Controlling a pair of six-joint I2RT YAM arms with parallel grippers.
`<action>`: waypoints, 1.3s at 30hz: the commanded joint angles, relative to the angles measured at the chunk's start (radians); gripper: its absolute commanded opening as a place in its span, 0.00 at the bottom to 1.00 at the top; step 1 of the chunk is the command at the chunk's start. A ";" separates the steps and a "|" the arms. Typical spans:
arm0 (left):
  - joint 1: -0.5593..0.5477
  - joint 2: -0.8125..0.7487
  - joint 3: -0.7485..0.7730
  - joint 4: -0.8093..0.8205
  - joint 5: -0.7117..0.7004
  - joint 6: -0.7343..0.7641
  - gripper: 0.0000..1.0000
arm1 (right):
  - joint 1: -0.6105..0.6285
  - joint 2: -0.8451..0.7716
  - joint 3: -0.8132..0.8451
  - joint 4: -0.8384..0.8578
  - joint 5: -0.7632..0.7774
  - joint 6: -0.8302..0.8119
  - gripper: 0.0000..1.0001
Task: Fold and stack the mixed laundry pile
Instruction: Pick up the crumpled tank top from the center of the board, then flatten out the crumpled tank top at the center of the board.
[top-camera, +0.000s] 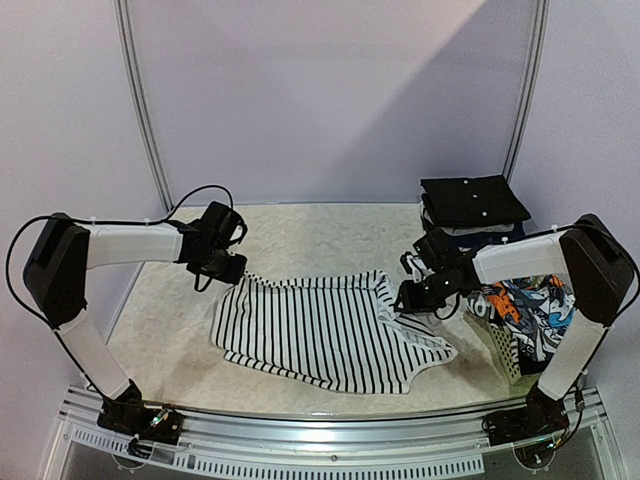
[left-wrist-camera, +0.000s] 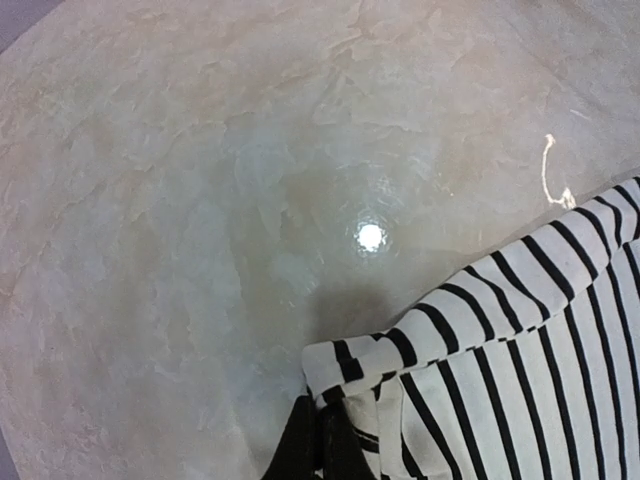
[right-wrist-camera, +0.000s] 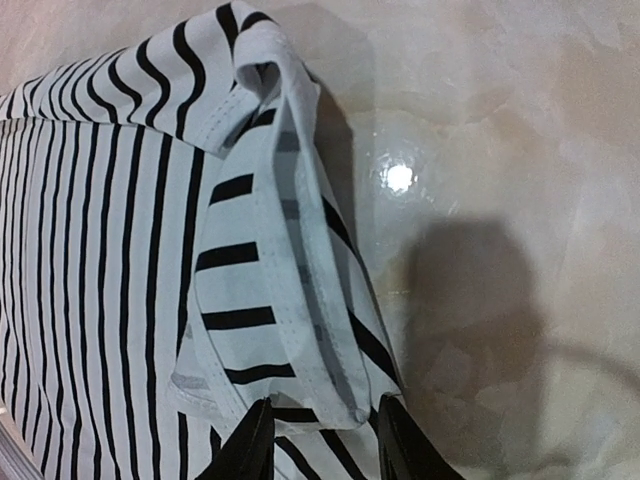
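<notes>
A white garment with thin black stripes (top-camera: 320, 330) lies spread on the pale table. My left gripper (top-camera: 228, 268) is at its far left corner and is shut on that corner; the left wrist view shows the two black fingers (left-wrist-camera: 322, 440) pressed together on the striped cloth (left-wrist-camera: 520, 340). My right gripper (top-camera: 410, 297) is at the garment's right edge. In the right wrist view its fingers (right-wrist-camera: 322, 445) stand apart, straddling a folded striped hem (right-wrist-camera: 300, 300). An orange, blue, white and black print garment (top-camera: 525, 305) sits in the basket at the right.
A white lattice basket (top-camera: 505, 355) stands at the right edge by my right arm. A stack of folded dark clothes (top-camera: 472, 203) lies at the back right. A loose thread (left-wrist-camera: 550, 175) lies on the table beyond the striped corner.
</notes>
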 joint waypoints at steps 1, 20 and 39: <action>0.009 -0.027 -0.016 0.010 0.012 0.000 0.00 | 0.005 -0.006 -0.029 0.014 -0.003 0.015 0.36; 0.009 -0.053 -0.040 0.016 0.013 -0.007 0.00 | 0.013 0.000 -0.040 0.063 -0.011 0.016 0.13; 0.009 -0.229 -0.047 -0.036 -0.055 -0.009 0.00 | 0.019 -0.207 0.179 -0.304 0.225 -0.089 0.02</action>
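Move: The folded right edge of the striped tank top lies almost between your open right fingers, roughly 1 cm ahead and 1 cm below. From the right hand, the laundry basket is some 21 cm to the right and 6 cm back, and the folded stack about 24 cm ahead and 14 cm right. From the left hand, already gripping the top's far left corner, that right edge is about 27 cm right and 8 cm back. Settle the right fingers barely a centimetre lower and slightly back, shut them on the tank top's folded right edge, then lift it straight up about 9 cm, easing a little forward with the fingertips tipping forward some 10 degrees. Keep the left grip on the far left corner and, as the right hand rises, raise that corner too, about 5 cm. ##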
